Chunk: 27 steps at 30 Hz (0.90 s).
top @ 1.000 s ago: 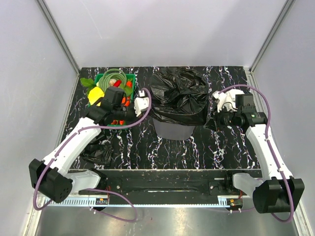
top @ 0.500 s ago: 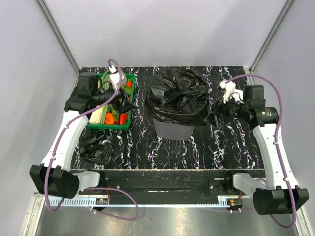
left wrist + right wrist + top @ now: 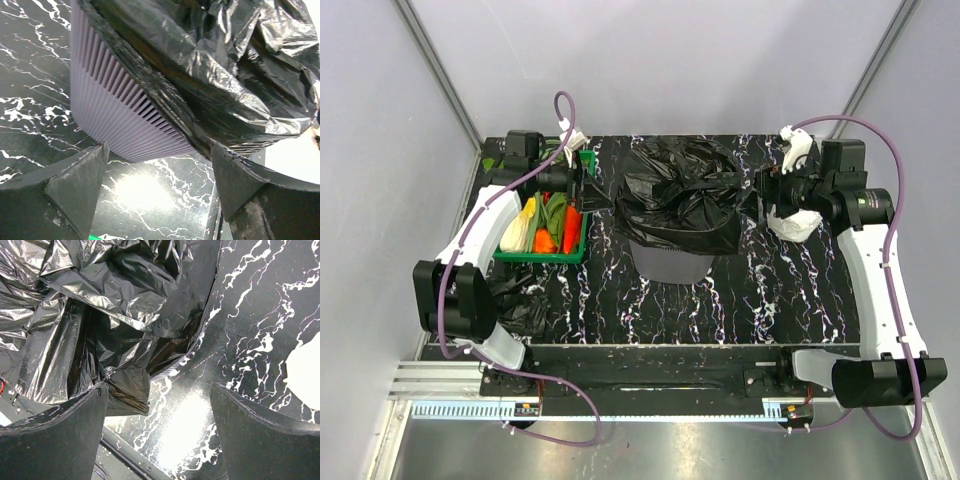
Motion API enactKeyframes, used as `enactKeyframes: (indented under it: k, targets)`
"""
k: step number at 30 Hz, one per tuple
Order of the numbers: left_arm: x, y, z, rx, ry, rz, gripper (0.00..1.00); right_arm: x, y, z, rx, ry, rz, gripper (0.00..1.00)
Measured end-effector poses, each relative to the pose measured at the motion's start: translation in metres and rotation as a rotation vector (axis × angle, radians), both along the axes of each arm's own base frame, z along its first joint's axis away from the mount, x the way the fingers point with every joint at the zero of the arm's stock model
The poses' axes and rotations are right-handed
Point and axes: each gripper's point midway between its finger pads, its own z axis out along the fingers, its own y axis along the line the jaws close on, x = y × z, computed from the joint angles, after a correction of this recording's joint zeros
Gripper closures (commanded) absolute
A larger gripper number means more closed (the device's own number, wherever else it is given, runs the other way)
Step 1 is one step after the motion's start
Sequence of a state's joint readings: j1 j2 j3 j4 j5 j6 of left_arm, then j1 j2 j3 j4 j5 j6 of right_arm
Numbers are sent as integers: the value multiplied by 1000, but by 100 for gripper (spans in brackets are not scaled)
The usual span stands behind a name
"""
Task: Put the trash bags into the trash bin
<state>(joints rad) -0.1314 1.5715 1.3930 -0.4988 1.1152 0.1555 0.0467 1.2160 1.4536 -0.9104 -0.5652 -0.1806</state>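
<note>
The grey trash bin [image 3: 668, 262] stands mid-table with a glossy black trash bag [image 3: 682, 192] bunched over its rim and hanging down its sides. My left gripper [image 3: 591, 192] hovers just off the bin's left side, open and holding nothing. The left wrist view shows the ribbed bin wall [image 3: 115, 117] and the bag [image 3: 225, 75] beyond the spread fingers [image 3: 75, 187]. My right gripper [image 3: 758, 192] sits off the bin's right side, open too, the bag's edge [image 3: 125, 385] close to its left finger [image 3: 60, 440]. A second crumpled trash bag [image 3: 516, 306] lies at the front left.
A green crate [image 3: 542, 256] of vegetables stands left of the bin, under my left arm. A crumpled white bag [image 3: 794, 224] lies right of the bin beneath my right wrist, and it shows at the right edge [image 3: 306, 374] of the right wrist view. The enclosure walls are close on both sides.
Both grippers have opened and let go of the bag, which stays draped on the bin. The left arm swung back over the crate; the right gripper moved toward the back.
</note>
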Motion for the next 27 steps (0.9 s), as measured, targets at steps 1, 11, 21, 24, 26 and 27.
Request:
enactKeyframes:
  k: [1,11,21,24,26,27]
  targets:
    - [-1,-1,-1,-7,9,-10,13,1,0,-2,2,9,-3,13]
    - [-14,-7,8,-71,29,-87,21,10,-3,-8,-3,32,-35,13]
    - [-16,-10,6,-101,45,-105,67,24,-22,2,19,0,-127,13]
    - [-18,-12,2,-107,61,-110,87,31,-29,7,55,-9,-159,12]
    - [-19,-14,1,-112,65,-114,100,33,-29,10,77,-13,-161,12]
    - [-20,-15,1,-115,70,-117,100,35,-27,11,89,-14,-156,12]
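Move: The trash bag's left rim, folded over the bin, lies about 2 cm back and 2 cm right of the open left fingers, nearly at their height; the bin's middle is about 14 cm right and 1 cm ahead, 13 cm below. The vegetable basket stands some 16 cm left, 9 cm ahead, 23 cm down. For the right hand, the bag's right rim is about 2 cm left, 1 cm ahead and 5 cm below; the white bag is roughly 12 cm right, 10 cm ahead, 25 cm down. Draw the left gripper back about 2 cm and slightly right onto the trash bag's left rim, then shut the fingers almost fully to pinch the black plastic at the bin's edge. Meanwhile ease the open right hand forward, then forward and to the right, roughly 4 cm in all, away from the bag's right rim, turning clockwise some 10 degrees. ##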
